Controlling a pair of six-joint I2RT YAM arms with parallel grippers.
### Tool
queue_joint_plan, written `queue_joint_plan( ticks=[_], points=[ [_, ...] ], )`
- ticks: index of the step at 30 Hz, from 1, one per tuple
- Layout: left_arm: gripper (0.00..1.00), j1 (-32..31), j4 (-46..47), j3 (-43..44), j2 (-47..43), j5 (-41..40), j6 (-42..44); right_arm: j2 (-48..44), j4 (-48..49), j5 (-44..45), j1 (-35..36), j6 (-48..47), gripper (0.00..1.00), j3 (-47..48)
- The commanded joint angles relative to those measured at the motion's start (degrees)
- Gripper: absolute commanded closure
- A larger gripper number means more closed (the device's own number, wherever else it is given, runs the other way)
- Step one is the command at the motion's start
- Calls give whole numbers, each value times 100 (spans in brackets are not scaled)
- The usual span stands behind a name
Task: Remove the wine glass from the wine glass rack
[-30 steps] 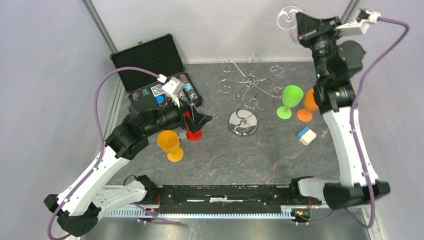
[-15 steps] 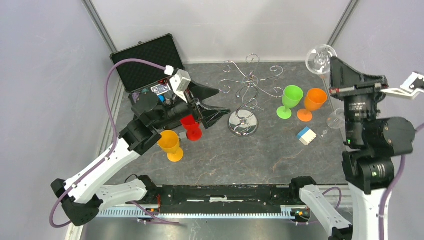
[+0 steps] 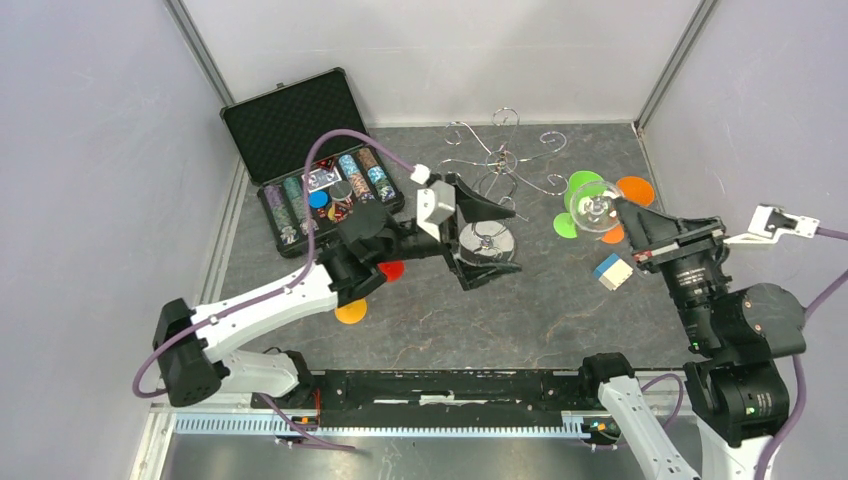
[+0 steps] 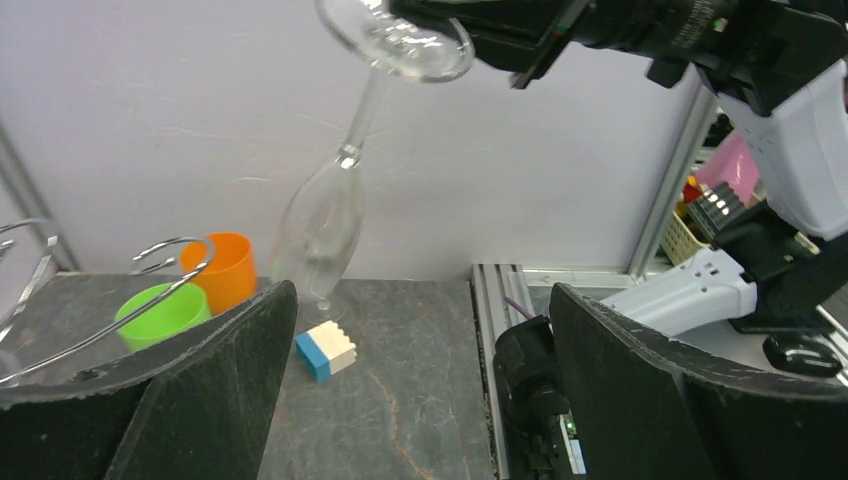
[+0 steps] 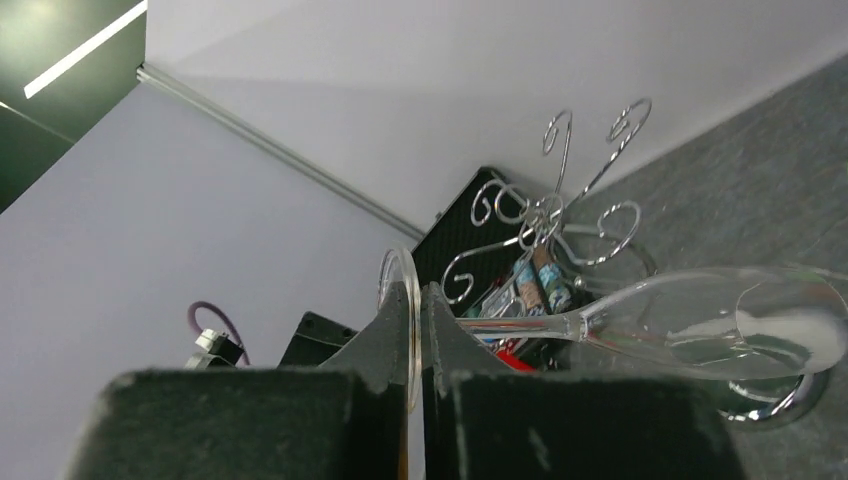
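The clear wine glass hangs upside down and tilted, its bowl well above the table. My right gripper is shut on its round foot, with the stem and bowl hanging below. The glass is clear of the chrome wine glass rack, which stands at the middle back with curled hooks and a domed base. My left gripper is open over that base, pointing right, with nothing between its fingers. A rack hook shows at its left.
A green cup and an orange cup stand right of the rack, with a blue and white block nearer. An open black case of chips sits back left. A red cup and orange cup lie under the left arm.
My right arm swung forward from high at the back right to above the cups, carrying the glass. My left arm reached right, over the rack base, still open.
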Motion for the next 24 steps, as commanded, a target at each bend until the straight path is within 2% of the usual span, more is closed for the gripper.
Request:
queue_joint_plan(
  ticks=[1, 10, 15, 24],
  points=[
    [1, -217, 1184, -74, 322, 384, 451, -140, -36, -857, 19, 739, 100, -316],
    [3, -373, 1339, 246, 1085, 500, 600, -432, -273, -1088, 19, 1283, 100, -485],
    [17, -423, 1360, 587, 1500, 603, 441, -457, -185, -1309, 25, 1420, 100, -605],
    [35, -442, 1610, 861, 1851, 602, 125, -556, 18, -1429, 23, 1561, 100, -979]
  ],
)
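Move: The clear wine glass hangs base-up from my right fingers. From my left hand its middle is about 4 cm ahead, 11 cm right and roughly level. The empty rack stands some 17 cm straight ahead; the green glass is about 20 cm ahead and 15 cm right, and the toy block some 10 cm ahead and 24 cm right, both on the table far below. From my right hand, the open left fingers are about 15 cm left, 1 cm back and 7 cm lower. I bring my two hands together for a handover: my left hand goes about 7.5 cm right and nearly 5 cm down towards the stem just under the glass's base, its fingers starting to close from wide open once near. My right hand keeps its pinch on the base rim, lowering the glass 5 to 6 cm and carrying it about 4 cm left, while tipping down and turning some 15 degrees counter-clockwise. ##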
